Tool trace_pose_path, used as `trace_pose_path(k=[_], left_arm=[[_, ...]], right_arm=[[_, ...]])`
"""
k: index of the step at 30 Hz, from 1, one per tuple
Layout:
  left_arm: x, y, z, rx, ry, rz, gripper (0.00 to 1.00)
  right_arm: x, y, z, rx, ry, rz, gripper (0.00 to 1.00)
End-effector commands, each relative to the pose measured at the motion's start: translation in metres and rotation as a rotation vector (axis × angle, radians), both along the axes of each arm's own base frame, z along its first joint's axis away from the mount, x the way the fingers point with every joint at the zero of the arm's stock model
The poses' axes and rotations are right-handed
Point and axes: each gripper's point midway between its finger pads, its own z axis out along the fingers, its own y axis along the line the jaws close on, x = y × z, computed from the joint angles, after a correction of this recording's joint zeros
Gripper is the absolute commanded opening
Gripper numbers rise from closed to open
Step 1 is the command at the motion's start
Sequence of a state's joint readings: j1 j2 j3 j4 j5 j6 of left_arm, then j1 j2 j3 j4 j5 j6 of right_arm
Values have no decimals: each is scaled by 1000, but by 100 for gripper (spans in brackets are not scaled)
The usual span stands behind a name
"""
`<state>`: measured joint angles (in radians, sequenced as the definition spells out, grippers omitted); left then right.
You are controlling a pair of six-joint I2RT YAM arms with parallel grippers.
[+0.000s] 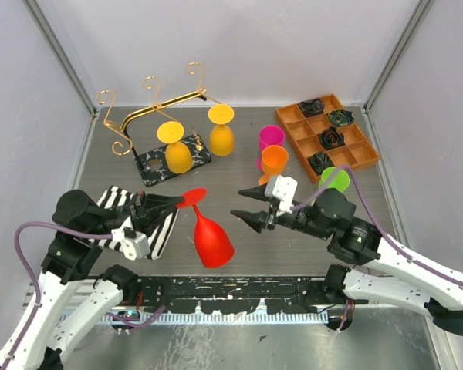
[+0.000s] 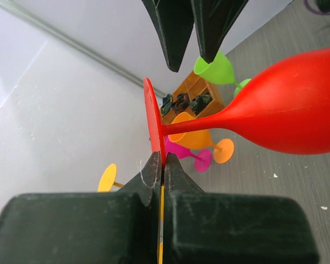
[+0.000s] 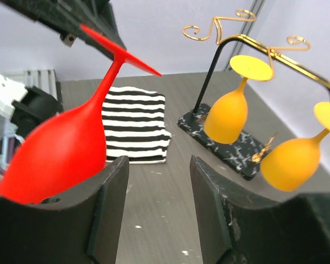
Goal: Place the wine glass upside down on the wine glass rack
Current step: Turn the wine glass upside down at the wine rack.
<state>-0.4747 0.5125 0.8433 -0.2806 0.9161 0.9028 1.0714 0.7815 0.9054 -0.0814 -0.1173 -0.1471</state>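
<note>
The red wine glass [image 1: 213, 240] hangs tilted, foot up and bowl low, in front of the arms. My left gripper [image 1: 182, 200] is shut on the rim of its round foot [image 2: 154, 124]. My right gripper [image 1: 244, 204] stands open just right of the glass, nothing between its fingers [image 3: 111, 190]; the red bowl [image 3: 58, 151] lies beside the left finger. The wine glass rack [image 1: 167, 102], gold wire on a marbled black base [image 1: 156, 166], stands at the back left. Two yellow glasses [image 1: 178, 153] [image 1: 221, 136] hang upside down from it, and both show in the right wrist view too.
A black-and-white striped cloth [image 1: 160, 225] lies under the left gripper. At the back right stands an orange compartment tray [image 1: 353, 146] with dark objects. Pink [image 1: 272, 139], orange [image 1: 275, 161] and green [image 1: 336, 179] glasses stand near it. Pale walls close in the table.
</note>
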Motion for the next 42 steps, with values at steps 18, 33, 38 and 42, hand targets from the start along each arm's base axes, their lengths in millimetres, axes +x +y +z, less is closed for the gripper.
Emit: trace_pose_path(k=[18, 33, 38, 42], left_arm=[[-5, -38, -59, 144, 151, -194, 0], [-13, -45, -64, 184, 146, -225, 0], [-12, -45, -62, 182, 138, -221, 0], [-11, -46, -61, 177, 139, -218, 1]], right_arm=[[-12, 5, 3, -93, -584, 139, 55], [-23, 31, -16, -129, -511, 283, 25], [-22, 33, -23, -145, -503, 290, 23], [-18, 35, -26, -161, -505, 283, 18]])
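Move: The red wine glass hangs upside down from the left fingers, its foot's middle about 2 cm to their right and level. From the open right hand that foot is some 10 cm left, 1 cm back and 3 cm higher; the red bowl is 5 cm left, 5 cm back and 8 cm lower. The orange glass stands 15 cm ahead and 9 cm right, 25 cm down; the nearer yellow rack glass hangs about 19 cm ahead, 15 cm left, 14 cm down. The right fingers come to straddle the free rim of the red foot, opposite the left ones: the hand sinks about 3 cm while rolling nearly 30 degrees about its fingers, then eases left and down and narrows its gap by over half. The left hand keeps its pinch, carrying the foot about 8 cm down and 4–5 cm right to meet it, tilting as it goes. ##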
